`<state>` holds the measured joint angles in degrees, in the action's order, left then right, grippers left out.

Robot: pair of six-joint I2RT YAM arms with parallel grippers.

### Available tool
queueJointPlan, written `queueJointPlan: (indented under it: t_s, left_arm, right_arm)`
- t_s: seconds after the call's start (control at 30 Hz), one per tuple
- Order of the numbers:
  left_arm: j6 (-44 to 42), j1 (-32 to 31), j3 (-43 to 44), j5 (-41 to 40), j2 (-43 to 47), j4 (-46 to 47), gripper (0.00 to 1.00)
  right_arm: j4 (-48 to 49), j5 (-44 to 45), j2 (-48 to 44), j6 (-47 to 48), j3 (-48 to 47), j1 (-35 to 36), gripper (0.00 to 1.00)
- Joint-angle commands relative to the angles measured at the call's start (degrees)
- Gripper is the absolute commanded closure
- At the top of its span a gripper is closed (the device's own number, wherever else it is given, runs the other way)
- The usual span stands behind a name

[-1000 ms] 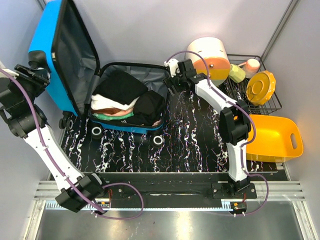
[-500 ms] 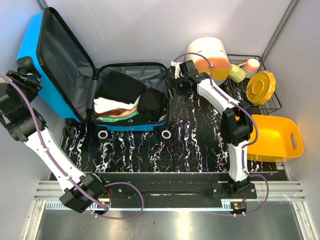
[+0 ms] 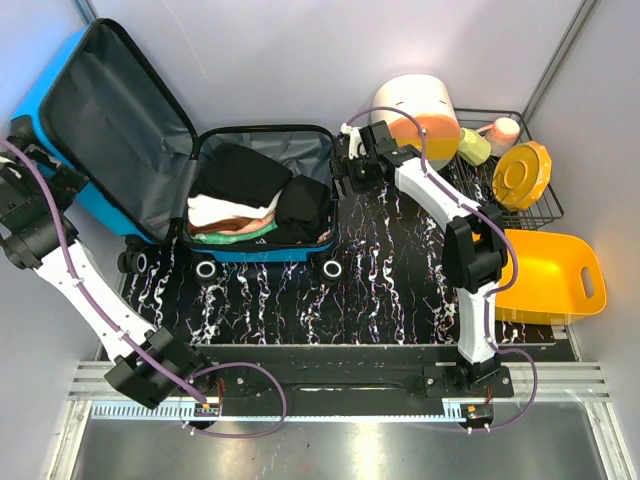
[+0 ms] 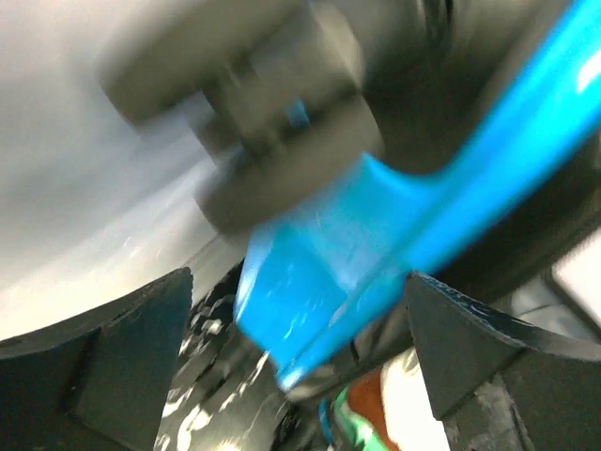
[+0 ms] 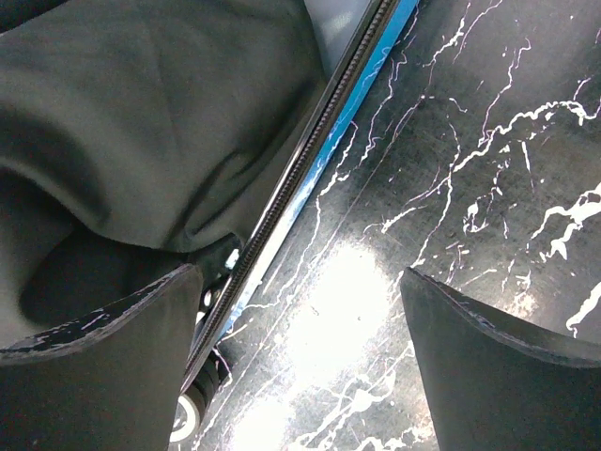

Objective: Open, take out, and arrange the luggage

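The blue luggage lies open at the back left of the marbled table. Its lid leans back to the left and shows dark grey lining. The base holds folded clothes, black on top of white, pink and green layers. My left gripper is open at the lid's outer left edge. In the blurred left wrist view the blue shell and a black wheel sit between my open left gripper. My right gripper is open beside the base's right rim, over bare table.
A white-and-orange round box stands at the back. Right of it a wire rack holds a yellow lid and small cups. A yellow basin sits at the right edge. Grey walls close in on the left and behind.
The lid has swung further open, leaning back to the left. My left gripper moved left with it. The base shifted slightly right. My right gripper stayed by the base's right rim.
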<state>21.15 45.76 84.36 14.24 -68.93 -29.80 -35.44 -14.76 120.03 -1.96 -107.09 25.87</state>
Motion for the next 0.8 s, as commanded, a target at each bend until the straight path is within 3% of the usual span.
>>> queueJointPlan:
  t_s: [0.0,0.27,0.43,0.57,0.67,0.77]
  left_arm:
    - [-7.0,1.1,1.9,-5.3,3.4,-15.4,0.01]
    - [-16.3,2.9,0.5,-6.3,7.5,-39.4,0.01]
    - [-32.1,2.2,-0.6,8.5,10.5,-44.8,0.01]
    - [-40.5,-7.6,-1.0,6.8,11.1,-47.9,0.01]
    - [-45.6,-12.4,-3.9,10.4,13.3,-48.3,0.01]
    - [-45.9,-21.6,-6.3,9.9,14.1,-48.6,0.01]
  right_arm:
    - [0.2,-1.6,-6.5,1.6,0.8,0.3,0.04]
    - [-0.3,0.5,-11.6,5.6,2.8,0.1,0.02]
    - [-4.9,2.7,-16.4,8.7,3.2,-0.8,0.00]
    - [-10.1,1.1,-21.9,9.2,6.2,-5.8,0.00]
    - [-15.8,-1.7,-25.7,12.1,9.2,-10.8,0.00]
    - [-23.0,-3.3,-28.7,16.0,11.8,-16.2,0.00]
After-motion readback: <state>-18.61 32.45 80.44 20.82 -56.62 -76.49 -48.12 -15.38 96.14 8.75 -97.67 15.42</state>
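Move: The clothes in the open suitcase lie some 37 cm to the left hand's right, about 9 cm farther out and 32 cm below it; the lid's wheel is just 6 cm ahead, 4 cm to its left and level with it. From the right hand the clothes lie about 16 cm left, 5 cm back and 9 cm down, while the drawer cabinet stands some 15 cm right, 8 cm farther out and about level. Left hand backs down from the lid, sweeping 15 cm right towards the clothes; right hand rises, swings right. ##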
